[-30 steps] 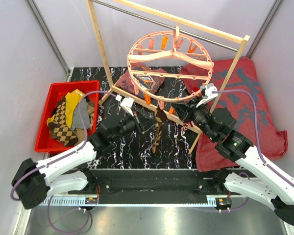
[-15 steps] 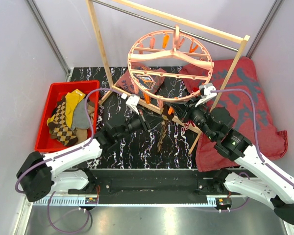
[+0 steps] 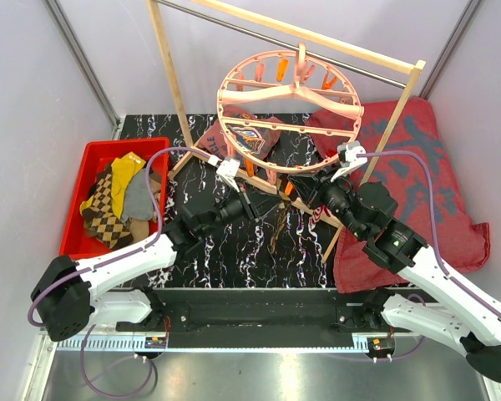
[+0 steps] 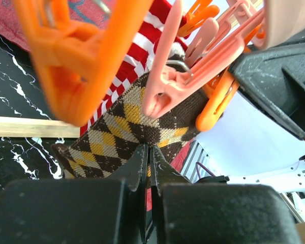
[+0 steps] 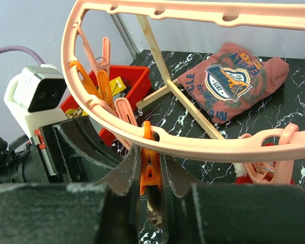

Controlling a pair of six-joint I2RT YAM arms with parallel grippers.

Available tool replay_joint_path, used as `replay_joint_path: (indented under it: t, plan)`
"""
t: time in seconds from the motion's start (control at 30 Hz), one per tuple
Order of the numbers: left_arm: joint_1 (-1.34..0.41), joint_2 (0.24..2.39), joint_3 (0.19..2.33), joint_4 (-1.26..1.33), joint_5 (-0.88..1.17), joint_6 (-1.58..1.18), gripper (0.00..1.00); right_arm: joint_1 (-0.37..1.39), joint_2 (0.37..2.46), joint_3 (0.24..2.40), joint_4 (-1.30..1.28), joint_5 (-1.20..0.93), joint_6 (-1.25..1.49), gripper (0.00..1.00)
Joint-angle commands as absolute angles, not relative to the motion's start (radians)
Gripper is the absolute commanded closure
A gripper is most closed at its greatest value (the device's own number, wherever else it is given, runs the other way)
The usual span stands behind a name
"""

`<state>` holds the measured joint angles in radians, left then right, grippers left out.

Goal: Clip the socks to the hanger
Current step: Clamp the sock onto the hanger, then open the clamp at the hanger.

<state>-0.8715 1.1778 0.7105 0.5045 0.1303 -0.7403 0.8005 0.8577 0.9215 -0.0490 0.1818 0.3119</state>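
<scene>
The salmon-pink ring hanger (image 3: 289,90) hangs from the wooden rack. My left gripper (image 3: 252,203) is shut on the brown argyle sock (image 3: 275,230), which hangs down below the ring's near rim. In the left wrist view the left gripper (image 4: 149,150) pinches the argyle sock (image 4: 119,133) just under a pink clip (image 4: 168,86), with a red-white striped sock (image 4: 137,56) behind. My right gripper (image 3: 298,190) is shut on an orange clip (image 5: 151,165) at the hanger's rim (image 5: 203,146). More socks (image 3: 117,200) lie in the red bin.
The red bin (image 3: 73,213) stands at the left. The wooden rack (image 3: 169,75) straddles the table, with its foot bar running under the ring. A dark red printed shirt (image 3: 246,138) lies beneath the hanger, and a large dark-red cloth (image 3: 417,167) covers the right side.
My left arm has carried the argyle sock up and to the right, closer to the hanger's near rim and the right gripper. The right gripper has barely shifted on the orange clip.
</scene>
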Motion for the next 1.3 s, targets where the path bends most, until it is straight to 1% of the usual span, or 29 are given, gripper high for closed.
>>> replay_joint_path:
  t: [0.0,0.03,0.07,0.13,0.17,0.27,0.33,0.4,0.5,0.53,0.6,0.63,0.77,0.97,1.1,1.27]
  plan:
    - [-0.879,1.184,0.776,0.583,0.112,-0.732,1.0,0.805,0.867,0.934,-0.014,0.155,0.319,0.85]
    - [-0.88,1.186,0.776,0.583,0.112,-0.732,1.0,0.805,0.87,0.933,-0.014,0.155,0.321,0.81]
    - [-0.881,1.187,0.781,0.586,0.11,-0.732,1.0,0.805,0.87,0.933,-0.014,0.153,0.322,0.74]
    - [-0.884,1.189,0.781,0.587,0.112,-0.732,1.0,0.805,0.867,0.927,-0.014,0.156,0.322,0.66]
    - [-0.882,1.189,0.781,0.586,0.11,-0.732,1.0,0.805,0.867,0.927,-0.014,0.161,0.322,0.57]
    - [-0.884,1.19,0.778,0.586,0.112,-0.729,1.0,0.805,0.858,0.922,-0.012,0.176,0.318,0.45]
    - [-0.884,1.193,0.779,0.588,0.117,-0.727,1.0,0.805,0.853,0.92,-0.012,0.192,0.31,0.42]
    - [-0.884,1.198,0.776,0.591,0.12,-0.723,1.0,0.805,0.85,0.92,-0.012,0.202,0.305,0.39]
    - [-0.885,1.198,0.772,0.595,0.123,-0.707,0.82,0.805,0.848,0.922,-0.012,0.222,0.288,0.38]
    - [-0.885,1.198,0.766,0.595,0.121,-0.698,0.7,0.805,0.848,0.923,-0.012,0.232,0.285,0.38]
    - [-0.885,1.19,0.758,0.597,0.118,-0.666,0.61,0.805,0.845,0.925,-0.012,0.239,0.276,0.38]
    - [-0.885,1.187,0.75,0.597,0.112,-0.638,0.51,0.805,0.844,0.927,-0.011,0.247,0.273,0.38]
    - [-0.884,1.169,0.738,0.607,0.107,-0.546,0.38,0.807,0.836,0.927,-0.012,0.261,0.261,0.37]
    - [-0.884,1.147,0.707,0.666,0.098,-0.41,0.26,0.805,0.819,0.922,-0.012,0.276,0.253,0.36]
    - [-0.884,1.157,0.706,0.721,0.129,-0.342,0.25,0.807,0.801,0.922,-0.023,0.288,0.247,0.33]
    - [-0.884,1.163,0.716,0.729,0.141,-0.282,0.25,0.805,0.758,0.945,-0.063,0.291,0.242,0.24]
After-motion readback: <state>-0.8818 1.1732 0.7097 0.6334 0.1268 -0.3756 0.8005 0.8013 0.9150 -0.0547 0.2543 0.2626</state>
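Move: Pinching the upper part of the argyle sock, the left hand has the orange clip about 3 cm to its right, 2 ahead and 6 above; the pink clip is 5 cm ahead, 2 left, also 6 up, and another orange clip 6 ahead, 8 left and 6 up. The right hand already squeezes its orange clip right at its fingertips; the striped sock hangs roughly 7 cm to its right, 2 ahead and 8 below. Opening wide, the right hand first ends its squeeze on the orange clip's handles, so that it can close on the sock, then backs off about 2 cm to its right, rising slightly. The left keeps its pinch until the right has opened, then spreads its fingers, frees the argyle sock, rises some 2.5 cm and rolls its wrist about 20 degrees. ##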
